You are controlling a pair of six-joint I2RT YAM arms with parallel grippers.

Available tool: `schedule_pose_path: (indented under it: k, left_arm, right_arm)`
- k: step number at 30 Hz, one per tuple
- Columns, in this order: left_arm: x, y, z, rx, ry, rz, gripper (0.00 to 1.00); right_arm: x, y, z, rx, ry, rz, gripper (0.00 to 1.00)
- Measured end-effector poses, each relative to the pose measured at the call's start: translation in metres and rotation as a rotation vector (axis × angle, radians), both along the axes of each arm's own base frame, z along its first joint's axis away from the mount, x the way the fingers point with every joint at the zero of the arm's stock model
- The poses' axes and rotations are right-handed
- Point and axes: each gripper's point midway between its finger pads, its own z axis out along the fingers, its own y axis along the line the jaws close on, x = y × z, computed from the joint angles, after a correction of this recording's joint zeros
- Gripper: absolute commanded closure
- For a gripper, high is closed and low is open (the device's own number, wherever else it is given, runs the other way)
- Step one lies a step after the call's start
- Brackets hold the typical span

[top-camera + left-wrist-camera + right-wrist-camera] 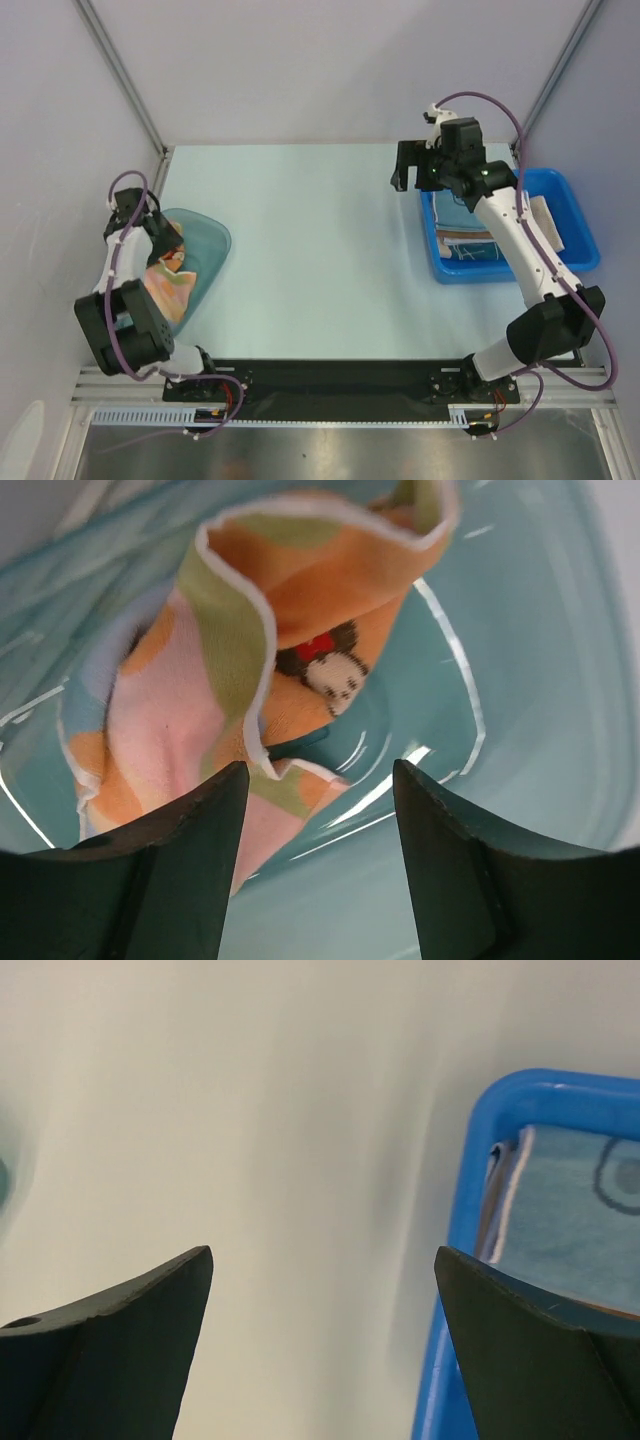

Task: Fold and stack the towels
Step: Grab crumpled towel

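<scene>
An orange towel [300,610] with pink and green patches and a cartoon mouse lies crumpled in the translucent teal tub [520,680]. My left gripper [320,770] is open just above the towel's near edge, with nothing between its fingers. From above, this towel [168,285] lies in the tub [215,240] under the left gripper [165,245]. My right gripper [412,170] hangs wide open and empty over the table, by the blue bin's far left corner. A teal-blue towel [570,1220] lies folded in the blue bin [465,1210].
The blue bin [580,230] stands at the right with the teal-blue towel [468,248] and a pale folded cloth [548,222] inside. The right arm reaches over the bin's near side. Walls and metal frame posts close in the back and both sides.
</scene>
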Motion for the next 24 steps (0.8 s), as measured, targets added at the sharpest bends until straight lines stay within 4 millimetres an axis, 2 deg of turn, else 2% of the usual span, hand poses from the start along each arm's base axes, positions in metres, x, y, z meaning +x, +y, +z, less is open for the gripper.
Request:
schedule_pose_path:
  k: [2,4,5,7,8,10,12,15,18,21,22,24]
  left_arm:
    - [-0.008,0.000,-0.030,-0.025,0.086,0.014,0.36]
    - [-0.018,-0.001,-0.057,-0.044,0.172,0.025,0.45]
    - [-0.023,-0.001,-0.068,-0.054,0.211,0.028,0.61]
    - [-0.027,0.000,-0.083,-0.067,0.261,0.041,0.84]
    - [-0.029,0.000,-0.087,-0.071,0.278,0.043,0.99]
    - [-0.030,0.000,-0.084,-0.071,0.286,0.041,1.00]
    - [-0.021,0.003,-0.067,-0.064,0.247,0.035,1.00]
    - [0.005,0.003,-0.015,-0.046,0.096,0.009,1.00]
    - [0.034,-0.006,0.082,0.039,-0.138,-0.040,1.00]
    - [0.048,-0.042,0.185,0.098,-0.401,-0.148,1.00]
    - [0.047,-0.056,0.207,0.100,-0.462,-0.190,1.00]
    - [0.041,-0.100,0.253,0.076,-0.593,-0.322,1.00]
  right_arm:
    - [-0.004,0.013,-0.006,0.005,0.005,0.029,0.00]
    - [-0.008,0.023,-0.011,0.004,0.010,0.053,0.00]
    - [-0.010,0.027,-0.012,0.000,0.014,0.064,0.00]
    - [-0.013,0.034,-0.012,-0.009,0.010,0.081,0.01]
    - [-0.015,0.037,-0.012,-0.019,0.006,0.087,0.00]
    - [-0.019,0.040,-0.011,-0.042,-0.001,0.094,0.00]
    - [-0.025,0.041,-0.005,-0.054,-0.016,0.100,0.00]
    - [-0.034,0.036,0.014,-0.052,-0.063,0.095,0.00]
    - [-0.045,0.029,0.037,-0.035,-0.122,0.081,0.00]
    - [-0.053,0.026,0.053,-0.009,-0.160,0.075,0.00]
    - [-0.055,0.026,0.056,-0.002,-0.166,0.075,0.00]
    - [-0.058,0.030,0.058,0.009,-0.168,0.079,0.00]
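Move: The crumpled towel lies heaped right beneath my open left hand, level with it both ways, its middle some 9 cm below. It sits in the teal bin, whose middle is about 4 cm back and 2 cm to the right of this hand, some 8 cm down. From my right hand, the towel is far off, roughly 64 cm to the left, 9 cm back and 25 cm below. I sink my left hand about 9 cm and slightly back into the teal bin, shut its fingers on the towel's fold, then whip it up some 34 cm, going forward and latterly 10 cm right. The wrist tips the fingers up roughly 50 degrees, turning clockwise late. My empty right hand, still open, draws back and rises, about 6 cm each. ##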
